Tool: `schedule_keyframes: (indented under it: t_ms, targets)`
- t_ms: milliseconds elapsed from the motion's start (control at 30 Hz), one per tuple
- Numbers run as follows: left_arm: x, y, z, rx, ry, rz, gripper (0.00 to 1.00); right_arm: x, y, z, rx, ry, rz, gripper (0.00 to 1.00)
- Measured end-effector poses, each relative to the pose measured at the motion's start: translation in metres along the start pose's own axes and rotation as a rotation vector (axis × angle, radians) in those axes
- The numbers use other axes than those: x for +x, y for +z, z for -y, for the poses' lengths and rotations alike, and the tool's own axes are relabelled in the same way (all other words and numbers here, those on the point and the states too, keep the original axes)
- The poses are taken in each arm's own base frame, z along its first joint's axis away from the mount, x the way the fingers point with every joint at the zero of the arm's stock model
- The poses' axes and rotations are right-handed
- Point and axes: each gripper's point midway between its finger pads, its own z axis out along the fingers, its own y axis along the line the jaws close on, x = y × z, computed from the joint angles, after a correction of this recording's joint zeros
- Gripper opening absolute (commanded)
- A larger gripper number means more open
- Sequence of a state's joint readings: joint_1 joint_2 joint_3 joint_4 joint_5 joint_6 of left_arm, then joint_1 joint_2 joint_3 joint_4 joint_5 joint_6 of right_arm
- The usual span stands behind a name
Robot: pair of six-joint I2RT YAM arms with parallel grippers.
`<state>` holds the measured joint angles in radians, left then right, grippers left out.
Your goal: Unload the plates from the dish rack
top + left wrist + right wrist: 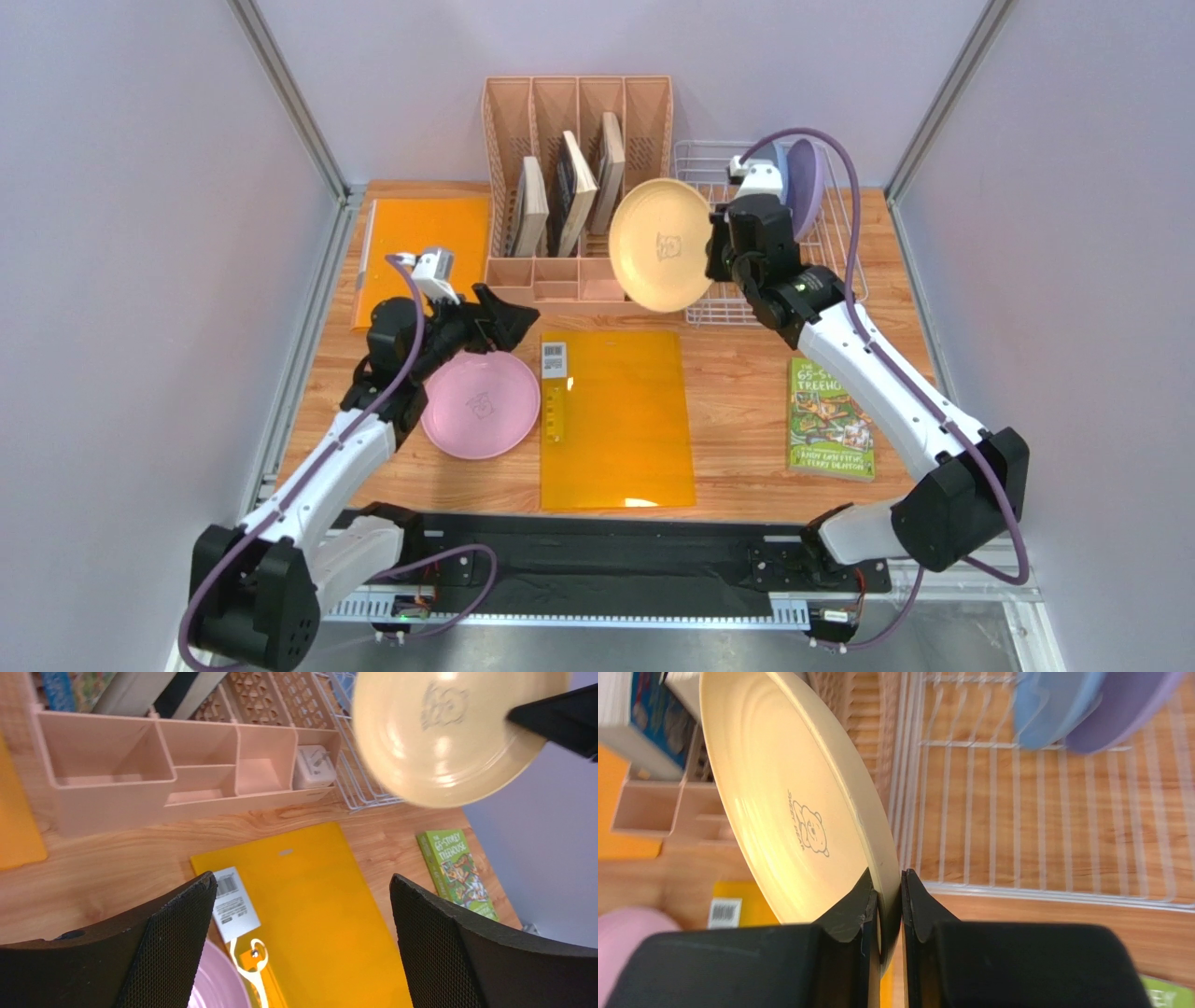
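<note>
My right gripper (pixel 718 252) (pixel 889 882) is shut on the rim of the cream-yellow plate (pixel 662 245) (pixel 794 805). It holds that plate tilted, face largely up, in the air at the left edge of the white wire dish rack (pixel 856 238) (pixel 1032 826). A light blue plate (pixel 1046 707) and a lavender plate (pixel 805 182) (pixel 1123 700) stand on edge in the rack's far part. The pink plate (pixel 481 403) (pixel 217 987) lies flat on the table. My left gripper (pixel 512 315) (pixel 302 882) hangs open high above the pink plate's far edge, with nothing between its fingers.
A pink slotted organizer (pixel 575 182) (pixel 112 777) with books stands left of the rack. An orange folder (pixel 617 420) (pixel 323 910) with a white label (pixel 554 359) lies beside the pink plate. Another orange folder (pixel 421 252) lies far left, and a green book (pixel 831 417) (pixel 456 868) lies at the right.
</note>
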<state>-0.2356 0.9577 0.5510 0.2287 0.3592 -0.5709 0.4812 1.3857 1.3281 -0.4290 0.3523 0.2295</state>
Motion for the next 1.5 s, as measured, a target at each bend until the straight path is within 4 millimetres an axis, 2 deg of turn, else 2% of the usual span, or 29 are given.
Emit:
schedule_keyframes:
  t_ms: [133,233,367,467,500,567,600,633,700,767,867,900,933,967,1033,1133,1200,1367,1500]
  targets:
    - [-0.002,0.021,0.018,0.088,0.011,-0.018,0.96,0.043,-0.001,-0.025,-0.145,0.06,-0.126,0.0]
    - [0.002,0.035,0.026,0.124,0.015,-0.04,0.94,0.062,-0.01,-0.041,-0.244,0.113,-0.19,0.0]
    - [0.012,0.048,0.029,0.137,0.015,-0.068,0.92,0.069,-0.023,-0.055,-0.335,0.168,-0.22,0.0]
    - [0.02,0.055,0.031,0.142,0.014,-0.087,0.82,0.069,-0.029,-0.066,-0.398,0.203,-0.226,0.0]
    - [0.023,0.057,0.031,0.143,0.013,-0.095,0.67,0.07,-0.03,-0.07,-0.415,0.211,-0.229,0.0]
    - [0.027,0.061,0.033,0.144,0.012,-0.108,0.47,0.072,-0.032,-0.074,-0.441,0.226,-0.241,0.0]
    - [0.028,0.063,0.034,0.145,0.014,-0.109,0.18,0.073,-0.033,-0.076,-0.451,0.231,-0.247,0.0]
    - [0.028,0.065,0.035,0.146,0.009,-0.11,0.07,0.074,-0.034,-0.078,-0.463,0.235,-0.253,0.01]
    - [0.026,0.067,0.036,0.144,0.007,-0.102,0.0,0.076,-0.034,-0.078,-0.465,0.235,-0.259,0.02]
    - [0.018,0.069,0.037,0.136,-0.009,-0.074,0.0,0.079,-0.033,-0.077,-0.467,0.234,-0.268,0.13]
    - [0.013,0.069,0.036,0.126,-0.013,-0.056,0.0,0.08,-0.034,-0.078,-0.472,0.231,-0.272,0.22]
    - [0.012,0.069,0.036,0.121,-0.012,-0.051,0.0,0.08,-0.035,-0.079,-0.475,0.232,-0.272,0.31]
    - [0.01,0.068,0.037,0.119,-0.009,-0.046,0.0,0.08,-0.035,-0.079,-0.478,0.234,-0.273,0.5]
    - [0.009,0.067,0.037,0.118,-0.003,-0.041,0.0,0.08,-0.036,-0.08,-0.482,0.236,-0.276,0.58]
    - [0.01,0.062,0.033,0.09,0.013,-0.034,0.0,0.079,-0.035,-0.08,-0.481,0.232,-0.272,0.73]
    - [0.013,0.046,0.019,0.011,0.024,-0.023,0.0,0.076,-0.031,-0.072,-0.434,0.204,-0.247,0.79]
    - [0.012,0.029,0.009,-0.066,0.026,0.0,0.0,0.072,-0.025,-0.06,-0.367,0.17,-0.22,0.8]
    - [-0.01,-0.024,-0.016,-0.274,0.008,0.132,0.0,0.064,-0.015,-0.025,-0.216,0.114,-0.172,0.82]
    - [-0.005,-0.064,-0.044,-0.448,-0.051,0.19,0.0,0.05,-0.006,0.009,-0.103,0.114,-0.131,0.83]
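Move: The left hand is empty and open; the yellow plate, held by the right hand, has its middle about 20 cm to the left hand's right, 7 cm ahead and slightly higher. The pink plate lies on the table 12 cm back, 7 cm left and 20 cm below. From the right hand, the waiting left fingers are roughly 28 cm left, 7 cm back and 6 cm lower; the dish rack's middle is 12 cm right, 4 cm ahead and 22 cm below. Hands converge 8 cm each; left pinches the yellow plate, right lets go, left draws it 14 cm left. ##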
